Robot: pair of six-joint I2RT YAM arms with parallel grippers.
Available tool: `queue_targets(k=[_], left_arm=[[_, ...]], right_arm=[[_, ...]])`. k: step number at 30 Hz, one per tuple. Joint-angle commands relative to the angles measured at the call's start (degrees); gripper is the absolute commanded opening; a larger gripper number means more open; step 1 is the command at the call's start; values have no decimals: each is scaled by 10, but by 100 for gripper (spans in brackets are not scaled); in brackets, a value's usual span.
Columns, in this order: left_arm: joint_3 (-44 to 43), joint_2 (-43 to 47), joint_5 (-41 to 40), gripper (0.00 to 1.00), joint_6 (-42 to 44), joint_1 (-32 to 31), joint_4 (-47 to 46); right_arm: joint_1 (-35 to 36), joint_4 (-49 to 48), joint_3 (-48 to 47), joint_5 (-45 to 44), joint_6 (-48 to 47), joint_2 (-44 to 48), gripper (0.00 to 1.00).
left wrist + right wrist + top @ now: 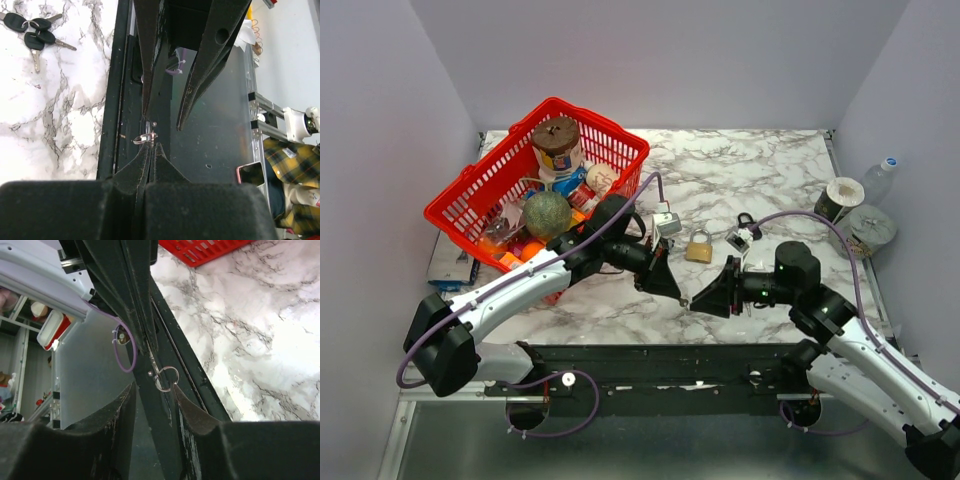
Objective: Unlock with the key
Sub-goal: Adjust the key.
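A brass padlock [699,247] lies on the marble table [770,170], a little beyond both grippers. My left gripper [678,293] [151,145] is shut on a small metal key with a ring [144,138] [167,379], held over the table's near edge. My right gripper [696,300] [154,386] faces it tip to tip, open. Its fingers [200,75] stand either side of the key, and one tip touches the ring. A bunch of black-headed keys [744,230] [32,31] lies on the marble to the right of the padlock.
A red basket [470,195] of toys and a tin stands tilted at the back left. A cup [840,198], a bottle [878,180] and a lidded tub [870,228] line the right edge. The small silver box [667,222] left of the padlock is my left wrist camera.
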State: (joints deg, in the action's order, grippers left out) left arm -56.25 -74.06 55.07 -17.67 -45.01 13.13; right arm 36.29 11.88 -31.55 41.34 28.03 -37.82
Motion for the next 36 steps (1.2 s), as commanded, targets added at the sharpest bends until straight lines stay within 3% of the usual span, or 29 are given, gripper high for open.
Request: queue_targets(k=[1, 18, 24, 28, 31, 32, 35, 36], left_arm=[[-11, -4, 30, 0, 14, -5, 5], [-9, -8, 36, 0, -8, -11, -25], [-10, -15, 34, 0, -17, -18, -40], [-12, -19, 29, 0, -18, -19, -44], [-14, -28, -6, 2, -29, -18, -60], [-18, -31, -23, 36, -31, -19, -63], [-34, -52, -140, 70, -41, -19, -71], [-43, -65, -175, 73, -48, -19, -73]], right_arm=[[6, -55, 9, 30, 4, -7, 39], [16, -92, 37, 35, 11, -26, 31], [17, -147, 55, 48, 31, -27, 22], [17, -157, 64, 47, 34, -27, 1], [17, -155, 83, -18, 64, -19, 1], [16, -156, 92, -47, 78, -13, 1], [3, -161, 134, -153, 144, -14, 1], [-3, -167, 148, -192, 161, -15, 1]])
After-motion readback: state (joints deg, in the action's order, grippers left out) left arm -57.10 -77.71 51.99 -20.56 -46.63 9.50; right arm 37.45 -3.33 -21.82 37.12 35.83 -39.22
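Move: The small key with its ring sticks out of my shut left fingers, its middle about 1 cm to their right and 1 cm lower. From my half-open right hand the key lies about 3 cm left and 1 cm lower, level with it front to back. From the right hand the brass padlock is some 19 cm ahead and 2 cm to the left, the bunch of black keys about 10 cm ahead and 13 cm right, both some 18 cm below. I ease my right hand about 1.5 cm left and a little down towards the key while the left holds it out nearly still, then shut my right fingers on it. Only then do I spread my left fingers wide and let go, that hand edging right and forward, while the right carries the key about 2 cm down and as much forward, turning some 10 degrees clockwise. ##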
